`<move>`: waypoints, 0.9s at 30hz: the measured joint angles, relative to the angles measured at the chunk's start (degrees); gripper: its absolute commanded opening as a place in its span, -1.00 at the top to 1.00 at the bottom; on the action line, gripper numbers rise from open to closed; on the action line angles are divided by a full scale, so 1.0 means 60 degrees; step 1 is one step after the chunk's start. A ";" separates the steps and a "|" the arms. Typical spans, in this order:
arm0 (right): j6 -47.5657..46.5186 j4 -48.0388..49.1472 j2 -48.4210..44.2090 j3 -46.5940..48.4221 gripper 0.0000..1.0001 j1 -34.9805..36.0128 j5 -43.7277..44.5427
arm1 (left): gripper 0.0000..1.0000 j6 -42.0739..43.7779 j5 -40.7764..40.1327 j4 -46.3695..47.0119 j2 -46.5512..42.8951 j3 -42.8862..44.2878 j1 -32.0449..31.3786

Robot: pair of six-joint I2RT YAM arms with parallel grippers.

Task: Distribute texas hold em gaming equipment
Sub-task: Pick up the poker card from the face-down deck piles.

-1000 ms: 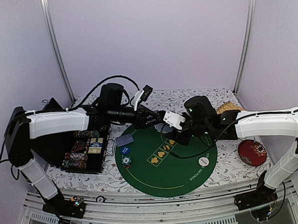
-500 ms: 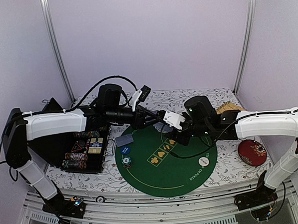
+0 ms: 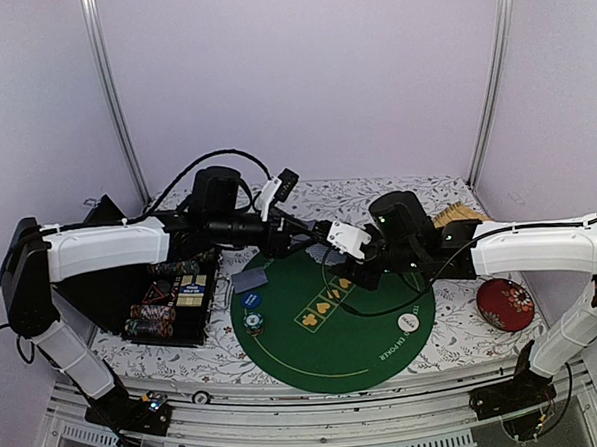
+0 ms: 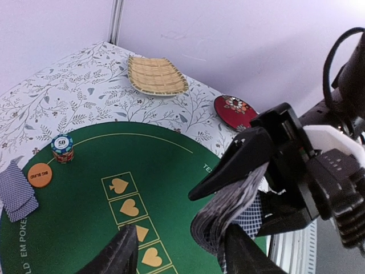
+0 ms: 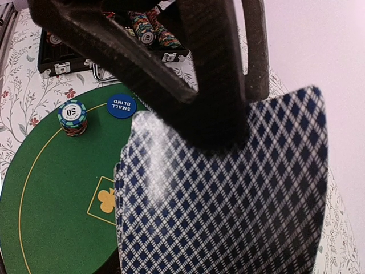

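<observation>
My right gripper [image 3: 336,250] is shut on a bent deck of playing cards [image 4: 228,214] above the green mat; their blue-diamond backs [image 5: 228,200] fill the right wrist view. My left gripper [image 4: 181,234] is open, and the deck's edge lies just inside its right finger [image 4: 239,251]. Its black fingers [image 5: 171,63] lie across the top of the deck. On the mat lie dealt cards [image 3: 249,279], a blue disc [image 3: 250,299] and a chip stack [image 3: 254,321] on the left. A white disc [image 3: 409,322] sits front right. Further cards [image 4: 17,188], an orange disc [image 4: 40,174] and a chip stack [image 4: 61,147] lie at the mat's far side.
A black case [image 3: 172,295] with chip rows stands left of the green mat [image 3: 326,357]. A wicker tray [image 3: 456,213] sits at the back right and a red dish [image 3: 505,303] at the right. Purple walls close in the table.
The left gripper's jaws have spread wider, and the left arm has drawn back slightly to the left. The right arm and the deck have stayed in place.
</observation>
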 measured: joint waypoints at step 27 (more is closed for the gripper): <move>0.0011 -0.0007 0.0000 -0.0004 0.07 -0.0011 0.0175 | 0.76 -0.0153 0.0051 0.0047 0.0237 0.0237 -0.0117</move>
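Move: The face-down deck, gripped by the right gripper, has its middle roughly 2 cm back, 3 cm right and 2 cm below the left hand; from the right hand it is some 2 cm ahead, 2 cm left and 2 cm above. Some 20 cm below the left hand, on the table, lie the big blind chip about 15 cm ahead and 4 cm right, the dealt cards about 16 cm ahead and 1 cm left, and the chip stack about 17 cm ahead and 10 cm right. Nudge the half-open left gripper about 1.5 cm to the right and a little down, farther over the edge of the deck, its fingers straddling the cards. Then close the fingers almost shut on the card edge while easing back about 1 cm up and slightly left. Keep the right gripper's hold on the deck practically still. ##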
